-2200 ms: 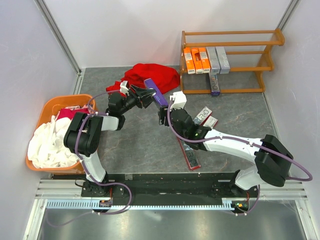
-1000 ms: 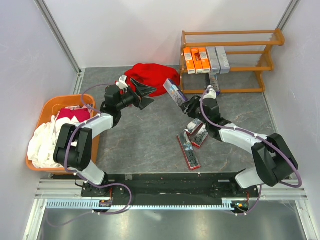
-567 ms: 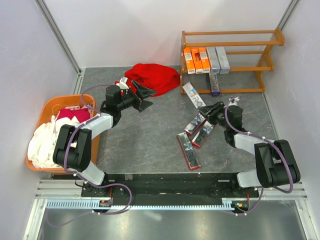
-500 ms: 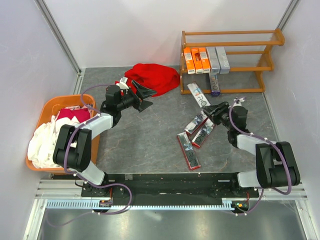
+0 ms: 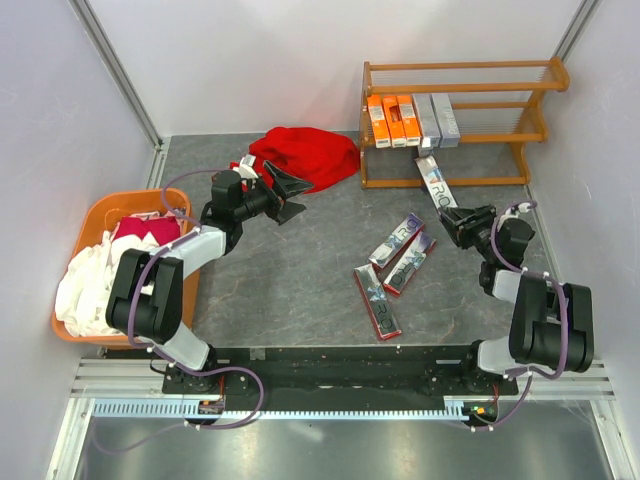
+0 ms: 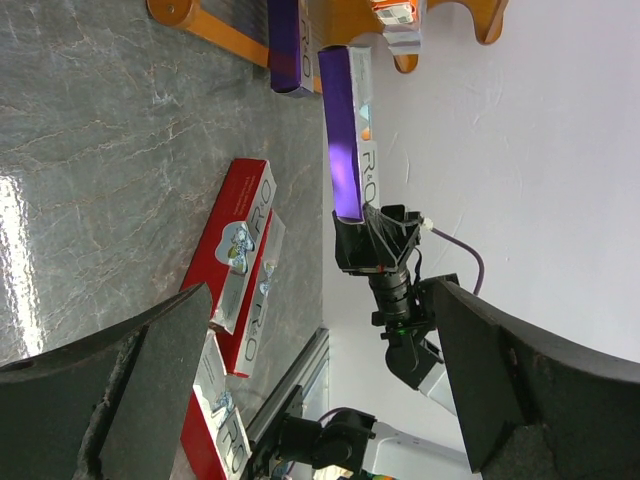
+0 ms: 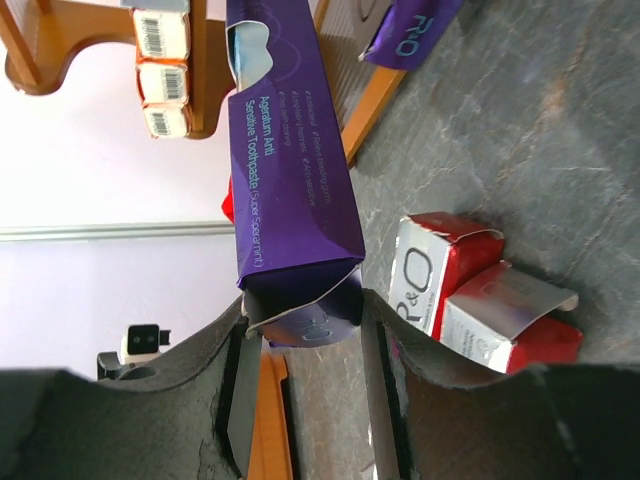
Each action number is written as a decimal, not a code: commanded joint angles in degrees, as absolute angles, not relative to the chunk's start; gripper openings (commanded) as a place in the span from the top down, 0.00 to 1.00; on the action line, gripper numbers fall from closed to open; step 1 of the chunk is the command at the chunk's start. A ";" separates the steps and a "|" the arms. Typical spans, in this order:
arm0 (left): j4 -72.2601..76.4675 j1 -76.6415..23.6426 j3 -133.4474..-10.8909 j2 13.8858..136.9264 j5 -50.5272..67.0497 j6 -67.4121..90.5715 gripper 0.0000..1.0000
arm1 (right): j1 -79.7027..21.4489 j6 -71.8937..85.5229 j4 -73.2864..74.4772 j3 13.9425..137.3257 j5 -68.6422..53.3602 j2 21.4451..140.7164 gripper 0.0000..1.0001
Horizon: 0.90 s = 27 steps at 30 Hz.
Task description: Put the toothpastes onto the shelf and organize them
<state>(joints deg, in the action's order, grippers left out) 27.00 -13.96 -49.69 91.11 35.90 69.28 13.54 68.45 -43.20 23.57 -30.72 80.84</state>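
My right gripper is shut on a dark purple toothpaste, held at its near end, the other end pointing at the low front of the shelf. The right wrist view shows this box squeezed between my fingers. Three orange toothpastes and two silver-grey ones lie on the middle tier. Another purple one lies on the bottom tier. Three red and silver toothpastes lie on the table. My left gripper hangs open beside the red cloth, holding nothing.
A red cloth lies at the back of the table, left of the shelf. An orange basket with white and red cloths stands at the left edge. Walls close in behind and on both sides.
My right arm has swung to the right with the purple box, from the middle of the table to in front of the shelf's bottom tier. The left gripper has barely moved.
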 commanded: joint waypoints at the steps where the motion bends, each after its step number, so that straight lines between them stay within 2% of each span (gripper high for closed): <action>1: 27.33 -13.97 -51.77 90.35 35.77 66.53 0.01 | 15.38 70.40 -52.29 24.17 -33.14 84.01 0.70; 22: 26.37 -13.97 -51.94 90.53 36.21 65.39 0.01 | 17.32 81.73 -68.10 36.65 -26.11 107.30 0.73; 27: 26.37 -13.97 -52.03 90.79 36.47 65.13 0.01 | 17.05 81.92 -66.19 41.13 -24.35 110.12 0.73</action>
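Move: In the right fingers is a purple toothpaste box, held by its near end; its free place on the low shelf tier is centred about 17 cm ahead, 5 cm to the right and 6 cm below. The tier's front rail crosses some 12 cm ahead in that line. The purple box already placed lies roughly 6 cm left of the free place. The nearer-to-shelf red box lies 10 cm left, 2 back and 11 below. From the left hand the free place is about 16 cm ahead, 39 right and 12 below. Carrying the box towards the free place on the low tier, the right hand goes about 8 cm forward, 6 cm right and 4 to 5 cm down. It first dips and edges right, then pushes forward almost level, and sinks again while still advancing. The wrist turns some 10 degrees clockwise and rolls its left side up about as much; the fingers keep their hold. ##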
